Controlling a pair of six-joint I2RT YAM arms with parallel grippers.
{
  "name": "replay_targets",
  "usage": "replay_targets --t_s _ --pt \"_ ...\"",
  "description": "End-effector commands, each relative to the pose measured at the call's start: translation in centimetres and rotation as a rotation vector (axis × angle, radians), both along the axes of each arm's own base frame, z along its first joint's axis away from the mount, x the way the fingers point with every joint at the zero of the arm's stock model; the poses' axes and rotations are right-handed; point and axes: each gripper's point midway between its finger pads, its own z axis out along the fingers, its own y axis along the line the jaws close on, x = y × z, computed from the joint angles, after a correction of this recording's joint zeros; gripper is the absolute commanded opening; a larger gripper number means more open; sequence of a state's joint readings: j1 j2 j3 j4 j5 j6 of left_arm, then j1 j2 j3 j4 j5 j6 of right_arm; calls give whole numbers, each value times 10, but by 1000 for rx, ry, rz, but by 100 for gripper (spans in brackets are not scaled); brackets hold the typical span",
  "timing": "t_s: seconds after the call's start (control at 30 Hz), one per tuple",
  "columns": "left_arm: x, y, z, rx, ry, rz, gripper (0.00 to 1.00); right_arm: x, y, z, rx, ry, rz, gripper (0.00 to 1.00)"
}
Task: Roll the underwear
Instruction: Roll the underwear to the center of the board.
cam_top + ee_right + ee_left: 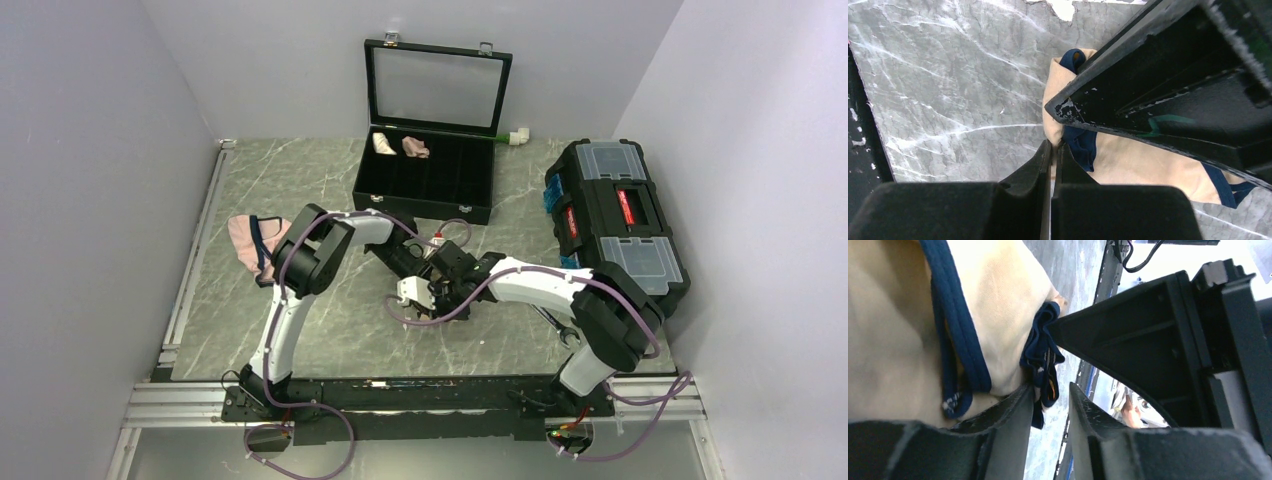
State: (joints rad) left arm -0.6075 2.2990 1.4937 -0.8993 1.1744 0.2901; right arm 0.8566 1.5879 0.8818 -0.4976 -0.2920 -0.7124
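The underwear (893, 340) is tan-beige fabric with navy edging, lying bunched on the marble table. In the right wrist view the underwear (1128, 160) lies to the right of my right gripper (1053, 144), which is shut on a fold of its tan edge. My left gripper (1050, 390) is open, and the gap between its fingers shows navy edging and table. The bunched navy edging (1043, 355) rests against its left finger. In the top view both grippers meet at the table's middle, left gripper (420, 285) and right gripper (447, 290), and they hide most of the underwear.
A pink underwear (255, 240) lies at the left. An open black case (425, 190) at the back holds a cream roll (383, 143) and a pink roll (415, 147). A black toolbox (615, 225) stands at the right, with a wrench (555, 325) near it.
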Motion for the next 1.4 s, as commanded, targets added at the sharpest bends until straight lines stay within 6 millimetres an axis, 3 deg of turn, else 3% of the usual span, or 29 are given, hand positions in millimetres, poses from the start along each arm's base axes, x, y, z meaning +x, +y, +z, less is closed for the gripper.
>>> replay_targets --t_s 0.0,0.27,0.57,0.8,1.1,1.27,1.37 --pt "15 15 1 29 -128 4 40 -26 -28 -18 -106 135 -14 0" --pt "27 29 10 25 -160 46 45 -23 -27 -12 -78 156 -38 0" --pt "43 62 31 4 -279 164 47 -14 -17 4 -6 263 -54 0" --pt "60 98 57 10 -528 295 47 -1 -5 11 26 440 -37 0" --pt "67 137 91 57 -940 412 50 18 5 13 50 735 -22 0" --pt "64 150 108 51 -1136 438 54 29 11 13 46 840 -14 0" --pt "54 146 113 14 -1212 382 59 32 13 11 54 881 -16 0"
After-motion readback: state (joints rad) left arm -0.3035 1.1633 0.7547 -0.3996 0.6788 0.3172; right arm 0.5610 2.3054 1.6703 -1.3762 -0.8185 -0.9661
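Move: The underwear lies folded on the table with its near edge already pinched in the right hand; its middle is about 4 cm ahead of that hand and 1 cm to its left, 1 cm lower. A white paint spot sits some 7 cm to the right hand's left and 1 cm back. From the left hand, the underwear's middle is about 3 cm ahead, 2 cm right and 2 cm below, and the pink cloth roughly 32 cm left and 11 cm ahead. The underwear's near edge stays pinched in the shut right fingers, which barely shift at first, then roll it: the hand tips nearly 50 degrees so the fingertips swing back towards the base, while it eases 2-3 cm forward, low over the table. The left hand, already part open at the edge, draws off some 15 cm to its left, then also up about 10 cm and slightly forward, tipping its fingers downward and opening a little more. ##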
